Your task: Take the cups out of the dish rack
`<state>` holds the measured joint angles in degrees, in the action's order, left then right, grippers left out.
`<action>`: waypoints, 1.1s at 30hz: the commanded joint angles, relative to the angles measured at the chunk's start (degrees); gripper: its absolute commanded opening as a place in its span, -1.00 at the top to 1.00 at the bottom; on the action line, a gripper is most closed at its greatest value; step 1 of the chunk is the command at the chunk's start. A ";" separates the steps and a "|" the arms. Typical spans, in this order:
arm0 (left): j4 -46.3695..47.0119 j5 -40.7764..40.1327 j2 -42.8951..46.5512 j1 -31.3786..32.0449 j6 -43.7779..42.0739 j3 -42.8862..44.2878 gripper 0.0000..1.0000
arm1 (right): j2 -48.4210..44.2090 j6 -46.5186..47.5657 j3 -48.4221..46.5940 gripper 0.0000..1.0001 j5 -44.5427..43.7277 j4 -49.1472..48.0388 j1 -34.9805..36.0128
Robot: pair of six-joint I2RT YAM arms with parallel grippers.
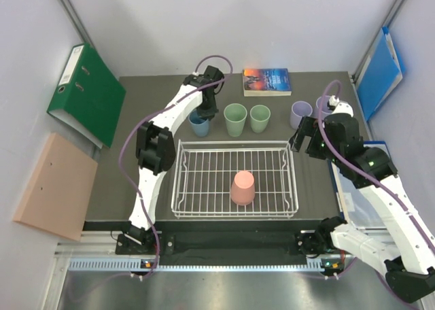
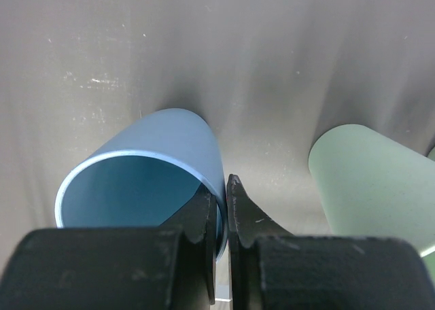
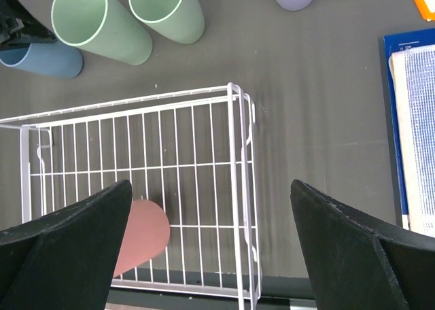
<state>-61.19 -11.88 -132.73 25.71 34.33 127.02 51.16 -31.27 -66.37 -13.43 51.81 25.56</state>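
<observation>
The white wire dish rack (image 1: pixel 204 181) sits mid-table with one salmon pink cup (image 1: pixel 242 187) upside down inside it. Behind the rack stand a light blue cup (image 1: pixel 199 124), two light green cups (image 1: pixel 235 119) (image 1: pixel 259 117) and two lavender cups (image 1: pixel 301 113) (image 1: pixel 325 105). My left gripper (image 2: pixel 224 191) is shut on the wall of the blue cup (image 2: pixel 170 147), one finger inside the rim and one outside. My right gripper (image 3: pixel 211 187) hangs open above the right edge of the rack (image 3: pixel 233 153), nothing between its fingers; the pink cup (image 3: pixel 143 235) lies to its left.
A book (image 1: pixel 267 81) lies at the table's back edge. A green binder (image 1: pixel 88 92) and a pinkish folder (image 1: pixel 54 181) lie off the left side, a blue folder (image 1: pixel 380 72) leans at the back right. Printed sheets on a blue board (image 3: pixel 414 119) lie right of the rack.
</observation>
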 commanded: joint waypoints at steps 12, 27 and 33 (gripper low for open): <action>4.23 -7.89 5.63 0.13 1.62 -4.24 0.02 | -1.15 1.12 0.63 -0.98 0.16 -2.68 -0.42; 10.64 -14.04 24.25 6.08 2.68 -8.71 -0.81 | -1.15 5.07 3.34 -0.99 2.44 -3.56 -0.34; 13.72 -22.04 40.95 17.41 7.15 -24.25 -0.98 | -4.30 8.94 7.74 -0.99 7.71 -4.70 1.42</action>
<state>-50.26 -27.57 -101.32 35.81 37.65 111.09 49.93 -26.06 -60.64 -9.72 49.43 25.71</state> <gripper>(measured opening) 0.985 0.995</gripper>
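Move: The blue cup's right rim is already pinched in the left fingers, so its middle lies about 4 cm left of that hand, level fore and aft, some 4 cm below. The large green cup stands roughly 8 cm to the hand's right, the small green cup 16 cm right, both level with it. From the right hand, the coral cup is about 16 cm left, 4 back, 20 below; the blue cup 32 left, 23 ahead. The blue cup's rim comes free as the left fingers spread from nearly shut to wide, the hand first easing about 2 cm left and slightly down. The left hand then climbs fast, ending some 19 cm higher and 6 cm back, tipping its fingers up about 30 degrees. Late on, the open right hand sinks about 3 cm. ##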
